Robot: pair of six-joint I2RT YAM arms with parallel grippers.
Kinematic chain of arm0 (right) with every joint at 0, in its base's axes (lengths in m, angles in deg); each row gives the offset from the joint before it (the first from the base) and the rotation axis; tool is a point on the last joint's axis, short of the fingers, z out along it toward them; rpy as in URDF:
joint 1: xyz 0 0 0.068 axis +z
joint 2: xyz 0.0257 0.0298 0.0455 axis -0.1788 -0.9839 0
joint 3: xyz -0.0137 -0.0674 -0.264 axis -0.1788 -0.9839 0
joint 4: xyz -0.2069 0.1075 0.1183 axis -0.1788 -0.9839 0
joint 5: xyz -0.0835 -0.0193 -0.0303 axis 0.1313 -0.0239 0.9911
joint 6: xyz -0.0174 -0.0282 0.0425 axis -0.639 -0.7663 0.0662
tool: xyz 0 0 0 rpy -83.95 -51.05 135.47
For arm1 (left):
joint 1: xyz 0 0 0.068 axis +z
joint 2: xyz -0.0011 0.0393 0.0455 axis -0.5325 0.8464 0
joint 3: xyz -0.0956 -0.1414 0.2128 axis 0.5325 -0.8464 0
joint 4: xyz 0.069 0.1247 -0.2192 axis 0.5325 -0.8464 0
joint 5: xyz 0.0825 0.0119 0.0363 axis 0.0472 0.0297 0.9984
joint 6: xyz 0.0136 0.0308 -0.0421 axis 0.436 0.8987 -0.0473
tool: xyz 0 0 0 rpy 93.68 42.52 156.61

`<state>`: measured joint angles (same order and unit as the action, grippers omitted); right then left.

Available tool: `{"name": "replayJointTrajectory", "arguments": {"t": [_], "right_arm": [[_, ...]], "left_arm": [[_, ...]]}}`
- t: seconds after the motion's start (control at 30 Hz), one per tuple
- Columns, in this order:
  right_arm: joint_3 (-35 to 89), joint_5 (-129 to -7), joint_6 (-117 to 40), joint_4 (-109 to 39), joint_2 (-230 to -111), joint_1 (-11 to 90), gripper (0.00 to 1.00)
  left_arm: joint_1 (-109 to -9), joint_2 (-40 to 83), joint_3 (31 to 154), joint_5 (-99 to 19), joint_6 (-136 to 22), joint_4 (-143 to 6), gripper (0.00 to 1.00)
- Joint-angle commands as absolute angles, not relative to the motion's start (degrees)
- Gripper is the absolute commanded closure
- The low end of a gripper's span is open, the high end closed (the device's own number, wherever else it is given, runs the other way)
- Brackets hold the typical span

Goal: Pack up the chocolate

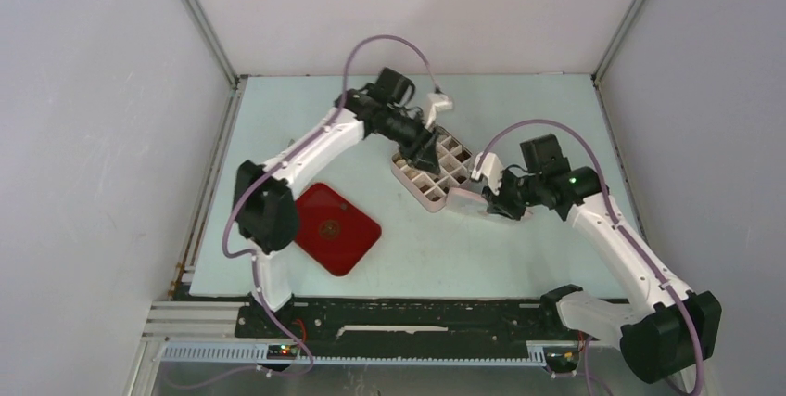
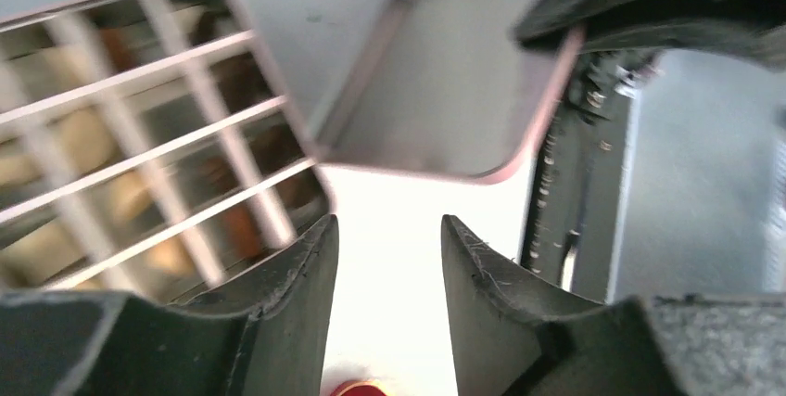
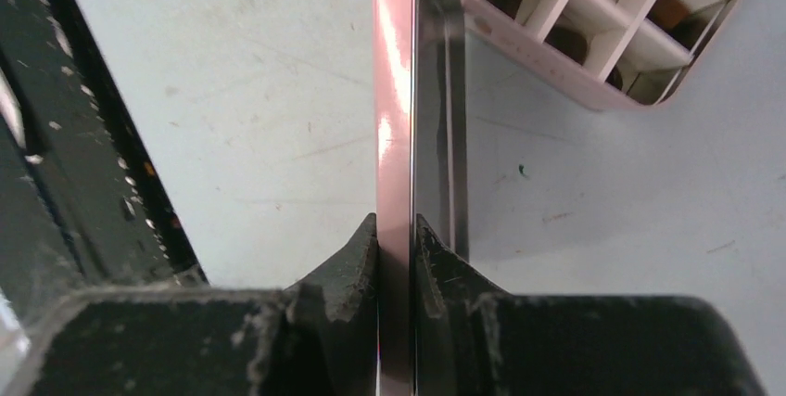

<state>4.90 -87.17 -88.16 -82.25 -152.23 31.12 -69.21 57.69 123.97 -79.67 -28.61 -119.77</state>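
The chocolate [image 3: 669, 9] shows as brown and cream pieces in the cells of a pink box with a white grid [image 1: 436, 169]; the same box [image 2: 139, 136] is blurred in the left wrist view. My right gripper [image 3: 397, 224] is shut on the thin edge of the box's pink lid [image 3: 394, 90], which it holds on edge just right of the box. In the top view the lid [image 1: 466, 198] is by the box's near right corner, with the right gripper [image 1: 491, 201] on it. My left gripper [image 2: 389, 229] is open and empty, over the box's far side [image 1: 424, 150].
A red tray [image 1: 338, 227] lies on the pale table [image 1: 519, 118] left of the box, near the left arm's base. White walls with metal frame posts close in the table on three sides. A black rail runs along the near edge.
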Motion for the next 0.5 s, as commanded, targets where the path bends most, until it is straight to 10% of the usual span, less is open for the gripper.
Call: {"name": "replayJointTrajectory", "arguments": {"t": [0.0,0.47], "right_arm": [[12.6,-101.2,-88.6,-84.5,-153.3,27.6,0.85],[29.7,-134.7,-67.9,-77.7,-182.6,19.7,0.85]], "left_arm": [[-62.6,46.7,117.3,-67.2,-36.5,-110.1,0.51],[-52.4,37.9,90.8,-59.2,-44.3,-97.3,0.50]]}}
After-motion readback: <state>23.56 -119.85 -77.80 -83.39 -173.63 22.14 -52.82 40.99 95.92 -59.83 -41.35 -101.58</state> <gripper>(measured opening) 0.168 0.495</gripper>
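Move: The right hand already holds the pink lid nearly edge-on. The open chocolate box it must cover is about 16 cm ahead of that hand, 14 cm to its left and 10 cm below. The red tray stands roughly 26 cm to the left of the box and 15 cm nearer the base. From the empty left hand, the box lies some 10 cm ahead, 3 cm to its right and 15 cm down. Still pinching the lid by its rim, the right hand lifts it about 6 cm, then carries it left and forward towards the box, rolling its left side up by some 30 degrees and tipping as it goes. The left hand, empty and half open, sweeps left and forward away from the box, turning counter-clockwise, then sinks. ##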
